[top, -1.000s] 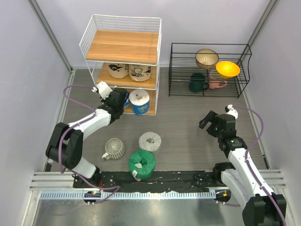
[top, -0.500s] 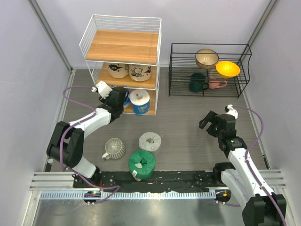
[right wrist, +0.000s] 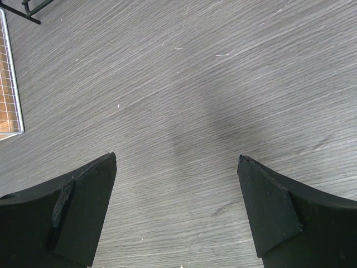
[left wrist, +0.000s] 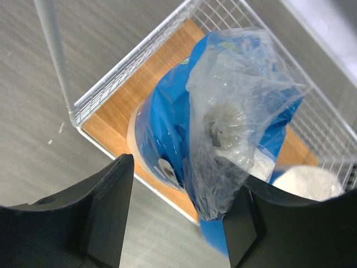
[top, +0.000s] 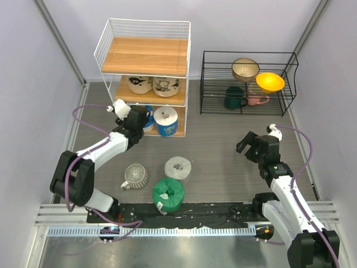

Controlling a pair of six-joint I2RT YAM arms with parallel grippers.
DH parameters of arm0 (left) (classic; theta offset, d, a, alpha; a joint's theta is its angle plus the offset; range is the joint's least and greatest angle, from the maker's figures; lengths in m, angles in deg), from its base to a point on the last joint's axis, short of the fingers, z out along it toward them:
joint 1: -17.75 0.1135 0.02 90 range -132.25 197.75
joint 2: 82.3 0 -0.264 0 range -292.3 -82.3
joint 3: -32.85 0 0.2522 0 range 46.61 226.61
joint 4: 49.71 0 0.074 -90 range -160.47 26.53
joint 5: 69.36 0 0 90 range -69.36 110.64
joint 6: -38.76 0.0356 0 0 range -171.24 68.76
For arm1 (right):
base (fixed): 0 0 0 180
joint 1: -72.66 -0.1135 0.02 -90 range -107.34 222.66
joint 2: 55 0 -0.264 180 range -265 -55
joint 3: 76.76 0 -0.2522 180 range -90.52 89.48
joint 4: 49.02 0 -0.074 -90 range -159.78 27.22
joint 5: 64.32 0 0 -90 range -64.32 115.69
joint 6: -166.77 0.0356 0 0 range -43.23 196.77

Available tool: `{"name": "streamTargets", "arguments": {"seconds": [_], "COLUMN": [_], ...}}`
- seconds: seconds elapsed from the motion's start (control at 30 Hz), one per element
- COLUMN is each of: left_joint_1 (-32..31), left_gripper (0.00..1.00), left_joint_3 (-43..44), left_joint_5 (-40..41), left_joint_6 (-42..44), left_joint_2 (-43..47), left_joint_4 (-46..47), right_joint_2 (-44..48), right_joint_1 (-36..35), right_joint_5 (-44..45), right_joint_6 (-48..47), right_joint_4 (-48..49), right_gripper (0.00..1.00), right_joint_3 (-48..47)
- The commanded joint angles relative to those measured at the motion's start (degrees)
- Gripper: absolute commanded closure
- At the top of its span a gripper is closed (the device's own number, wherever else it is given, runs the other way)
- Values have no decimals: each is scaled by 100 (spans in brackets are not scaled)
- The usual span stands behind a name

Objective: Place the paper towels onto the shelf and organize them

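Note:
The white wire shelf [top: 145, 56] holds two tan printed paper towels [top: 140, 83] [top: 165, 85] on its middle board. On the bottom board [left wrist: 120, 106] stand a white-blue roll [top: 165, 120] and a blue-wrapped roll [left wrist: 167, 128], partly hidden behind my left gripper [top: 139, 118]. That gripper [left wrist: 184, 178] is open at the shelf's front edge, and the roll's crinkled wrapper tail hangs between its fingers, close to the right one. A grey roll [top: 178, 167] and a green roll [top: 168, 192] sit on the table. My right gripper [top: 245, 142] hangs open over bare table [right wrist: 177, 162].
A ribbed pale mug [top: 135, 176] lies left of the grey roll. A low black wire rack [top: 248, 84] at the back right holds bowls and mugs. A shelf corner [right wrist: 11, 84] shows at the left of the right wrist view.
My left gripper has opened and let go of the blue-wrapped roll on the bottom board. The right arm has not moved.

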Motion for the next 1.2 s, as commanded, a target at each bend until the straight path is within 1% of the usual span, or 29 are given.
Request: {"name": "streamTargets", "arguments": {"seconds": [0.0,0.13,0.23,0.27,0.33,0.47,0.57,0.7,0.73,0.83,0.87,0.97,1.17], "left_joint_1": [19,19,19,19,10,19,19,27,19,19,19,19,1], "left_gripper": [36,34,29,27,25,19,16,13,8,2,0,0,0], "left_joint_3": [-200,-323,-507,-586,-666,-823,-1025,-1123,-1140,-1438,-1692,-2106,-2195], "left_joint_5": [246,307,360,360,334,89,-96,-342,-404,-536,-554,-493,-396], "left_joint_6": [-75,92,277,312,444,488,436,339,321,119,76,-39,84], "left_joint_2": [970,1575,1875,1911,1973,1929,1841,1569,1542,1621,1656,1753,2007], "left_joint_4": [136,-136,-128,-110,47,250,759,1102,1190,1769,2232,2902,2992], "right_joint_2": [-1,7,25,33,60,69,104,104,104,77,69,16,-2], "right_joint_1": [-25,-34,-25,-34,-25,-34,-25,-25,-34,-25,-34,-25,-25], "right_joint_5": [43,34,17,16,-1,-10,-10,-10,-10,-1,-10,-36,-54], "right_joint_6": [-27,-26,-27,-18,-27,-18,-18,-18,-27,-27,-35,-36,-62], "right_joint_4": [238,238,230,230,230,230,230,212,221,204,221,230,256], "right_gripper": [4,4,4,4,4,4,4,4,4,4,4,4,4], "right_joint_3": [-66,-75,-66,-66,-66,-57,-57,-66,-66,-66,-66,-66,-75]}}
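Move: The blue-wrapped paper towels already stand on the bottom shelf, their middle about 4 cm ahead of the left hand and 5 cm below it, with the open fingers at their loose wrap. The white-and-blue roll is about 9 cm to the hand's right and 3 cm ahead, equally low; the shelf's near left post is roughly 8 cm left and 2 cm back, at hand height. From the resting right hand, the wrapped roll lies some 40 cm left and 13 cm ahead, about level. Its fingers already loosened, the left hand pulls back towards the bases about 6.5 cm and some 3 cm to its left, away from where the blue-wrapped roll stood, and the shelf unit comes along with it, so something is still caught. It then turns round and eases about 2 cm forward and 1.5 cm right again, spreading the fingers from roughly two-thirds to fully open beside the plastic wrap while the fingertips tip up about 10 degrees. ##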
